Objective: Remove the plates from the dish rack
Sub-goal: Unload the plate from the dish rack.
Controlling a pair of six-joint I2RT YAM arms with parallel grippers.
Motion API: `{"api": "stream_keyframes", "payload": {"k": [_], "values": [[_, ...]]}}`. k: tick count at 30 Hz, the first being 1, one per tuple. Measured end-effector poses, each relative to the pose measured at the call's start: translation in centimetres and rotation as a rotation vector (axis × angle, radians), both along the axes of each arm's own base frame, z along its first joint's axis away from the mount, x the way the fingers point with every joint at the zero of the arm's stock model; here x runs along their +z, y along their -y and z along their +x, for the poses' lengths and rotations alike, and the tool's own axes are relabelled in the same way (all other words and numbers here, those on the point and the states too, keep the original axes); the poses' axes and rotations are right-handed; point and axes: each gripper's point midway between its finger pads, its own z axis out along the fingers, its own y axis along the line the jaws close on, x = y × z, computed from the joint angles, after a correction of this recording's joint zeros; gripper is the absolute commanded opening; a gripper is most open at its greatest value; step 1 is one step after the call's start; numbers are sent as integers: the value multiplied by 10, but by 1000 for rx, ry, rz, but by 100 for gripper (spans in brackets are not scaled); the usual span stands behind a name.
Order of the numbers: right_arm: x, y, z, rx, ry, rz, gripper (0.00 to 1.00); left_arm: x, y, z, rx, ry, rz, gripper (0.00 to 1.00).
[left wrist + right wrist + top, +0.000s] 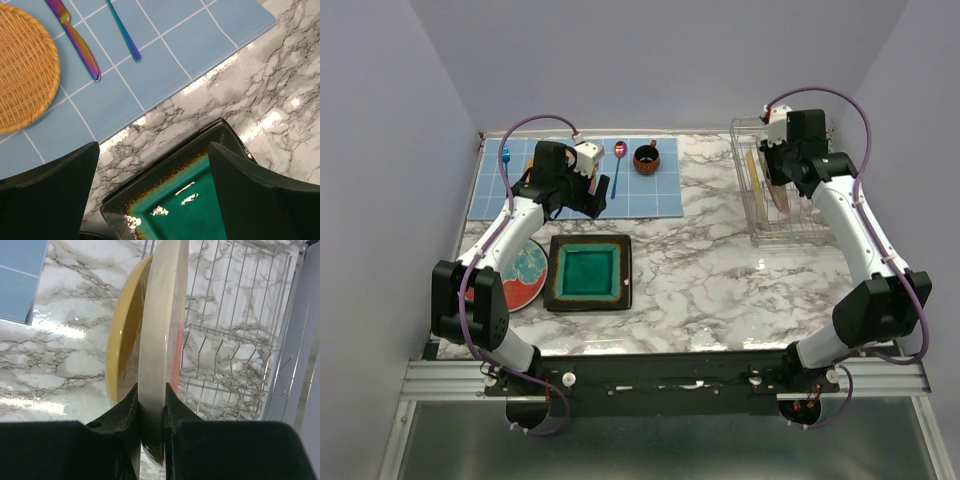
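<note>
The dish rack stands at the back right with plates upright in it. My right gripper is shut on the rim of a cream plate, seen edge-on. A cream-yellow plate stands just left of it, inside the rack's wires. From above, the right gripper is over the rack's left part. A square dark plate with a teal centre lies flat on the table, and beside it a round red plate with a teal centre. My left gripper hangs open over a corner of the square plate.
A blue tiled mat at the back left carries an orange woven disc, an iridescent knife, a spoon and a small dark cup. Walls close in behind the rack and on both sides.
</note>
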Motion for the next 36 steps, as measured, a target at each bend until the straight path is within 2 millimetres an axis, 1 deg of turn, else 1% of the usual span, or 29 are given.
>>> {"api": "stream_keyframes", "payload": {"k": [4, 11, 15, 17, 19, 21, 23, 28, 30, 33, 34, 36], "values": [[19, 2, 1, 10, 39, -17, 1, -1, 0, -1, 0, -7, 1, 99], [36, 11, -12, 19, 42, -71, 1, -2, 0, -2, -1, -11, 3, 99], [54, 13, -16, 37, 56, -94, 1, -2, 0, -2, -1, -12, 1, 98], [68, 14, -18, 51, 74, -111, 1, -2, 1, -3, -5, -14, -2, 98], [76, 14, -19, 76, 86, -141, 1, 1, 3, -4, -16, -24, -10, 98], [83, 12, -22, 105, 106, -179, 1, 9, 9, -2, -41, -36, -28, 98], [85, 7, -31, 175, 130, -292, 1, 21, 16, 4, -69, -36, -49, 98], [84, -18, -59, 357, 180, -489, 1, 52, 34, 19, -138, -43, -101, 97], [90, -33, -68, 432, 215, -542, 1, 62, 39, 23, -160, -48, -122, 97], [102, -42, -75, 479, 295, -622, 1, 79, 49, 27, -214, -75, -174, 97], [106, -46, -80, 496, 335, -658, 1, 82, 50, 27, -229, -86, -187, 97], [110, -49, -91, 520, 402, -747, 1, 95, 56, 29, -275, -109, -229, 97]]}}
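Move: My right hand already grips the cream-and-pink plate by its near upper edge; the plate's middle is about 7 cm ahead and 6 cm below. The yellow plate stands in the rack 4 cm left of this hand, 4 cm ahead and 12 cm below. My open left hand, where the plate is headed, is some 37 cm to its left and 1 cm back. From my left hand the held plate is 37 cm right and 8 cm ahead; the mug is 10 cm right, 15 cm ahead. Keeping the plate pinched, I lift my right hand about 8 cm up out of the rack, then draw it back some 9 cm and swing left, climbing a little more while it rolls left side down, turns counter-clockwise and tips its fingers up. Late on, my left hand rises some 10 cm, still wide open, and shifts right towards the plate, turning clockwise. ##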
